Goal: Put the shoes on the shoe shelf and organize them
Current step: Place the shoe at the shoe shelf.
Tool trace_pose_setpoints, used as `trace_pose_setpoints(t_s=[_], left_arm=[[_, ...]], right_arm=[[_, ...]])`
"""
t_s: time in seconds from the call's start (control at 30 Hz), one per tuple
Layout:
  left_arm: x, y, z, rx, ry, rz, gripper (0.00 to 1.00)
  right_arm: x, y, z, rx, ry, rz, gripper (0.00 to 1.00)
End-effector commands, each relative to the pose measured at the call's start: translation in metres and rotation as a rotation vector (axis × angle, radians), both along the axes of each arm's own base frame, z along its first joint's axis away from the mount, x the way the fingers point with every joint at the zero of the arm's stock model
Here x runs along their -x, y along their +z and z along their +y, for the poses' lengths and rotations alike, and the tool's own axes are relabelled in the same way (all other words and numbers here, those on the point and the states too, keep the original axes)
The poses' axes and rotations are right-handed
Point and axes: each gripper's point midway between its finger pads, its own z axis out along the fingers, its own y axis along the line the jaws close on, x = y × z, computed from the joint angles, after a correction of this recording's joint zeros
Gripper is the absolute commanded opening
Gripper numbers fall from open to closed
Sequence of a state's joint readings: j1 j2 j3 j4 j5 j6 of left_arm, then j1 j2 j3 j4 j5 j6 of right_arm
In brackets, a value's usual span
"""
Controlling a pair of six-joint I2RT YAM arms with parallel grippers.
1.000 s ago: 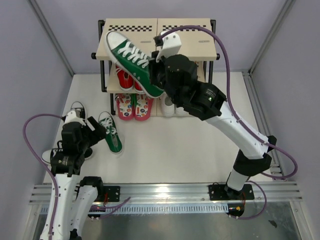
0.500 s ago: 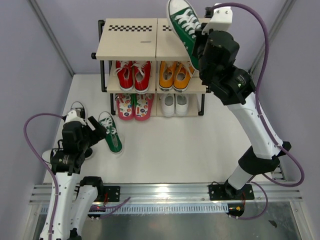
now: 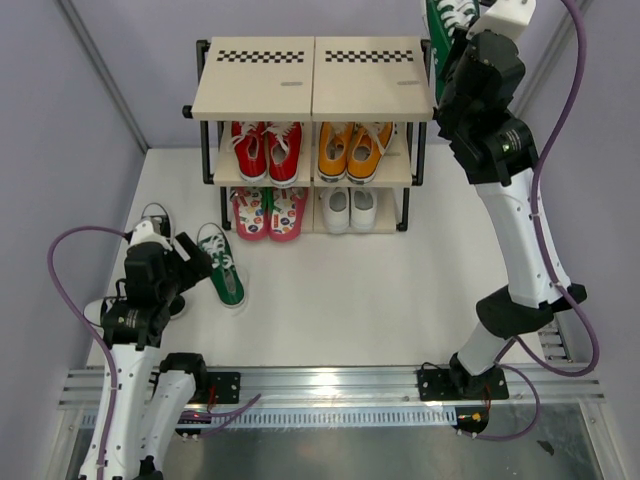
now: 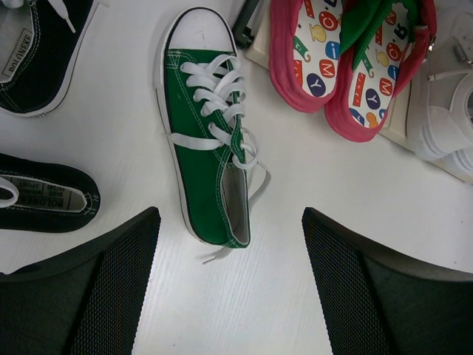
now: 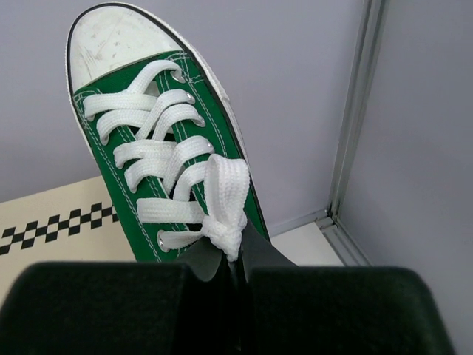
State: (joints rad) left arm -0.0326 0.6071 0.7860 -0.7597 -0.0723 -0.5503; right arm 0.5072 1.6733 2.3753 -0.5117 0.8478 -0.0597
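Note:
My right gripper [image 3: 462, 42] [image 5: 235, 255] is shut on the tongue and lace knot of a green white-laced sneaker [image 3: 446, 16] [image 5: 151, 140]. It holds the shoe in the air past the right end of the shoe shelf [image 3: 313, 92] [image 5: 52, 222]. The other green sneaker [image 3: 222, 266] [image 4: 207, 155] lies on the floor in front of my left gripper [image 3: 192, 256] [image 4: 230, 255], which is open and empty. Two black sneakers [image 4: 41, 44] [image 4: 44, 198] lie to its left. Pink flip-flops [image 3: 268, 212] [image 4: 347, 66] and small white shoes [image 3: 349, 208] [image 4: 447, 126] sit on the bottom tier.
A red pair [image 3: 266, 150] and an orange pair [image 3: 352, 148] fill the middle tier. The shelf's top boards carry nothing. Purple walls with metal posts [image 3: 100, 75] [image 5: 355, 111] close in the left, right and back.
My right arm has swung the green sneaker from over the shelf's left top board up and rightwards, past the shelf's right end. The left arm has not moved.

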Motion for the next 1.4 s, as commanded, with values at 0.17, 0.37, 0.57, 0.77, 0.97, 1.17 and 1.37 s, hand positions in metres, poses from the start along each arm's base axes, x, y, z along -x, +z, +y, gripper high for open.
trace_pose_setpoints(t_s=[0.17, 0.37, 0.57, 0.77, 0.97, 1.17, 1.37], left_arm=[[-0.005, -0.003, 0.004, -0.006, 0.024, 0.006, 0.81], [-0.006, -0.003, 0.002, -0.004, 0.019, 0.011, 0.81], [-0.006, -0.003, 0.002, -0.003, 0.017, 0.009, 0.81], [-0.005, -0.002, 0.001, -0.001, 0.013, 0.005, 0.81], [-0.006, -0.004, 0.001, 0.0, 0.009, 0.009, 0.81], [-0.006, -0.004, 0.001, 0.0, 0.006, 0.01, 0.81], [-0.006, -0.005, 0.0, 0.001, 0.005, 0.014, 0.81]], right_arm=[[-0.004, 0.042, 0.005, -0.181, 0.084, -0.194, 0.03], [-0.006, 0.049, 0.008, -0.254, 0.103, -0.238, 0.03], [-0.023, 0.027, 0.014, -0.27, 0.077, -0.188, 0.03], [-0.036, 0.011, 0.014, -0.305, 0.051, -0.164, 0.03], [-0.047, 0.0, 0.017, -0.328, 0.046, -0.15, 0.03], [-0.058, -0.012, 0.023, -0.312, 0.059, -0.122, 0.03], [-0.075, -0.03, 0.031, -0.29, 0.089, -0.075, 0.03]])
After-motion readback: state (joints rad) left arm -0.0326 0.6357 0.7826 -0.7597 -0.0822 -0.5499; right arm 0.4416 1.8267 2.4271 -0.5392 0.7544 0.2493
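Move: Over the right edge of the shoe shelf, the right hand holds the green shoe; the right half of the shelf's top board, its goal, has its middle about 8 cm ahead, 14 cm to the left and 16 cm below. The orange shoes stand one tier down, some 2 cm ahead, 18 cm left and 33 cm below; the white shoes are 3 cm ahead, 18 cm left and 50 cm below. From the idle left hand that board lies about 25 cm ahead, 37 cm right and 20 cm higher. Bringing the green shoe in toe first over the top board's right edge, the right hand goes forward about 6.5 cm while sinking some 4.5 cm and easing slightly left, in two spurts with a brief near-halt between them. The wrist rolls its left side up by roughly 15 degrees, and the closed fingers keep their grip by the laces. ##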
